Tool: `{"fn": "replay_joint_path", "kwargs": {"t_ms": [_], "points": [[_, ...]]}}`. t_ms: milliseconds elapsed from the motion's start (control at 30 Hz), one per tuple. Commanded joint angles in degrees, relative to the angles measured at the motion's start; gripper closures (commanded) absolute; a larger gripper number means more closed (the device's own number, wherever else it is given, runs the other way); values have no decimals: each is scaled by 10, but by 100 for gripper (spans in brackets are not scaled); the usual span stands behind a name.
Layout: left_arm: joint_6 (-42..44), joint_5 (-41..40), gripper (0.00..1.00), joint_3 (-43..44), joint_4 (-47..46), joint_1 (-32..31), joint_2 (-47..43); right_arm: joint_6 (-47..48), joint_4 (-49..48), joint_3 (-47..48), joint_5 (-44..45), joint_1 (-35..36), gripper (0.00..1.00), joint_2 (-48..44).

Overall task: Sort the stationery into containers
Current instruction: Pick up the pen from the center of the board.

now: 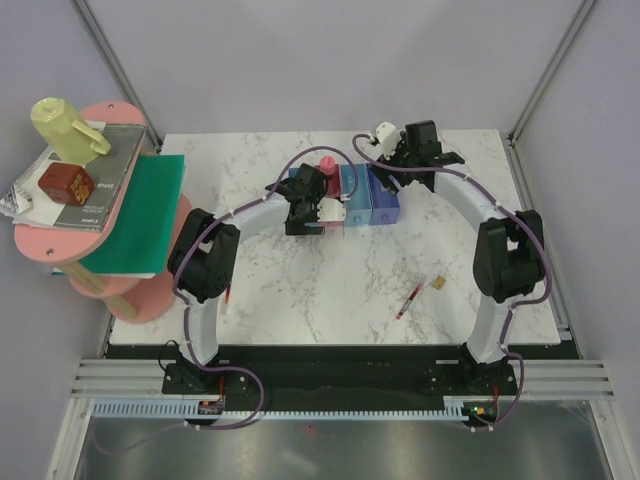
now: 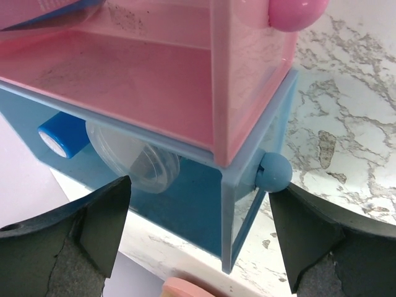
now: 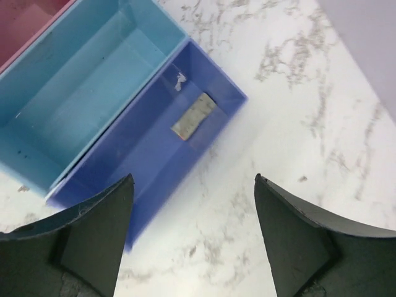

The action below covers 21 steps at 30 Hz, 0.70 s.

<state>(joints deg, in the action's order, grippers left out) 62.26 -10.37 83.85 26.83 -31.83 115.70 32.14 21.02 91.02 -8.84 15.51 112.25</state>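
The containers are a joined row of bins (image 1: 362,196) at mid-table. My left gripper (image 1: 305,203) hangs open over its left end. In the left wrist view its open jaws (image 2: 198,229) frame the blue bin (image 2: 185,210), which holds a clear roll (image 2: 133,161) and a small blue piece (image 2: 62,136), with the pink bin (image 2: 142,86) beside it. My right gripper (image 1: 422,150) is open and empty just past the violet-blue bin (image 3: 154,148), where a tan block (image 3: 193,115) lies. The light blue bin (image 3: 80,86) looks empty. A red pen (image 1: 408,300) and another tan block (image 1: 438,284) lie on the table.
A pink tube (image 1: 326,163) stands in the pink bin. A pink two-tier stand (image 1: 95,235) at the left edge carries books, a yellow-green jug (image 1: 62,128), a red-brown cube (image 1: 66,184) and a green sheet (image 1: 140,215). A small red thing (image 1: 228,297) lies by the left arm.
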Motion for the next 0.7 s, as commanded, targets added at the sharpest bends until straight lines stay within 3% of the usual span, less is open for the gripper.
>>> {"fn": "replay_joint_path", "kwargs": {"t_ms": [0, 167, 367, 500, 667], "points": [[6, 13, 1, -18, -14, 1, -71, 3, 40, -30, -10, -14, 15, -115], [-35, 18, 0, -41, 42, -9, -137, -11, 119, -75, 7, -17, 15, -202], [-196, -5, 0, -57, 186, -10, -189, -74, 150, -196, 27, -17, 15, -308], [-285, 18, 0, -126, 219, -9, -236, -92, 163, -289, 19, -17, 15, -345], [-318, 57, 0, -210, 226, 7, -289, -107, 169, -332, 35, -18, 17, -359]]}}
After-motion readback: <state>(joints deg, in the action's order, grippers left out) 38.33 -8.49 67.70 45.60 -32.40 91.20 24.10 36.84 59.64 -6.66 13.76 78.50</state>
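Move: The right hand, open over the dark blue box (its middle about 4 cm ahead, 2 cm left, 9 cm down), has the right-hand pen some 26 cm back, 2 cm right and 12 cm down; the yellow block sits 5 cm farther out and 6 cm right of that pen. The left hand is at the near corner of the light blue box, whose middle is 9 cm ahead and 2 cm right; from this hand the left-hand pen lies about 15 cm back, 14 cm left, 6 cm below. Back towards the base and somewhat right, the right hand arcs up out over the near side of the dark blue box, then sinks again towards the right-hand pen and yellow block, some 20 cm in all, fingers tipping down. The left hand meanwhile lifts about 7 cm clear of the light blue box's corner, swings back and left towards the left-hand pen, dips, and turns some 20 degrees counter-clockwise. Both stay open and empty. ##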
